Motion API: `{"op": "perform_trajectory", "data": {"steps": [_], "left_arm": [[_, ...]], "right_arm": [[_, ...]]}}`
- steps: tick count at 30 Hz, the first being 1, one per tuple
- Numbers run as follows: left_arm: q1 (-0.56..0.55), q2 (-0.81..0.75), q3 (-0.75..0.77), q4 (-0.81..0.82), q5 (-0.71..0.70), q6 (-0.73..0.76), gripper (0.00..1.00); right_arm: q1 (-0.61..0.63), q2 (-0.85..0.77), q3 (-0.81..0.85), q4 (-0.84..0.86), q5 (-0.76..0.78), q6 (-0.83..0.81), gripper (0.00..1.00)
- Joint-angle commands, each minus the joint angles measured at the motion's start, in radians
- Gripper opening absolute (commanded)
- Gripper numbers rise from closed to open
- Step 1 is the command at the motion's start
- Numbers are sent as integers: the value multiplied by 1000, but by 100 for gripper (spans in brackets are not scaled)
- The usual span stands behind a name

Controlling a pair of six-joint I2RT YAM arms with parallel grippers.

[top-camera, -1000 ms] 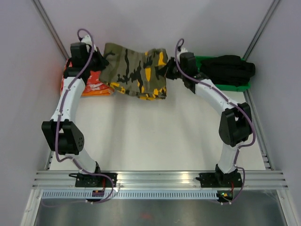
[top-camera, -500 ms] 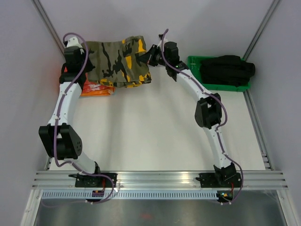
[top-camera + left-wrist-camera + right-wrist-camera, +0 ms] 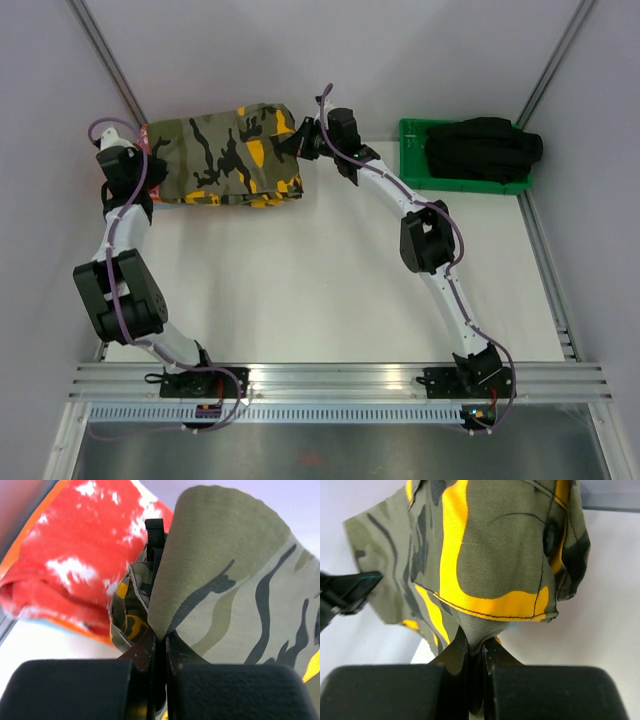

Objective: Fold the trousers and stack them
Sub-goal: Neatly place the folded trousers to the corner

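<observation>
The folded camouflage trousers (image 3: 222,155) hang stretched between my two grippers at the back left of the table, over the red-orange cloths. My left gripper (image 3: 142,152) is shut on their left end; its wrist view has olive and black cloth (image 3: 220,580) pinched between the fingers (image 3: 160,642). My right gripper (image 3: 290,143) is shut on the right end, where the right wrist view shows yellow-banded cloth (image 3: 490,545) bunched into the closed fingers (image 3: 476,647).
Red-orange white-speckled folded cloths (image 3: 75,565) lie under the trousers' left end by the left wall (image 3: 60,120). A plain black garment (image 3: 482,148) rests on a green tray (image 3: 412,165) at the back right. The white table (image 3: 300,280) stretches toward the arm bases.
Both arms have carried the trousers leftward, from the back middle to over the red-orange cloths at the left wall. Both grips stayed shut.
</observation>
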Motion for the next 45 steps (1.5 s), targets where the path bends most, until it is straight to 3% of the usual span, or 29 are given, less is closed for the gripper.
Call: {"op": "perform_trajectory", "data": {"steps": [1,10,21,22,23,25,26,29,34,39,45], "left_arm": [[132,88,98,246,123,-138,2],[191,277,170,447,159,-237,2],[169,464,500,107,-47,-50,2],[163,472,516,102,-68,-42,2],[157,478,527,93,-84,-36,2],[136,506,568,51,-137,-27,2],[129,516,590,33,-157,-25,2],[109,565,695,-81,-264,-51,2],[108,608,823,-249,-435,-102,2],[109,589,840,-236,-418,-86,2],[120,587,883,-205,-372,-74,2]], "right_arm": [[2,-34,85,165,58,35,0],[52,84,179,327,217,72,0],[51,236,182,260,354,64,1],[52,238,177,248,340,58,5],[51,233,177,228,331,51,28],[51,215,187,191,317,-3,45],[51,174,182,164,307,-31,63],[45,65,147,105,322,-135,98],[8,-57,41,41,206,-127,98],[28,-167,-172,53,133,-143,98],[45,-195,-258,33,72,-147,98]]}}
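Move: The red-and-orange folded stack in the far left corner, where the trousers are going, has its middle some 9 cm ahead of the left hand, 6 cm to its right and 13 cm below; from the right hand it is about level, 28 cm to the left and 11 cm down. The trousers' middle hangs between the hands, roughly 17 cm right and 4 cm ahead of the left one. The side rail runs about 12 cm left of the left hand. The folded trousers, still pinched at both ends, are drawn out over the stack: the left hand goes about 12 cm left and 11 cm forward, sinking a little and turning some 20 degrees counter-clockwise, and keeps its grip. The right hand rises and follows left, then sinks about 11 cm, opens wide to let go, and backs off right and upward before easing slightly back and left. ##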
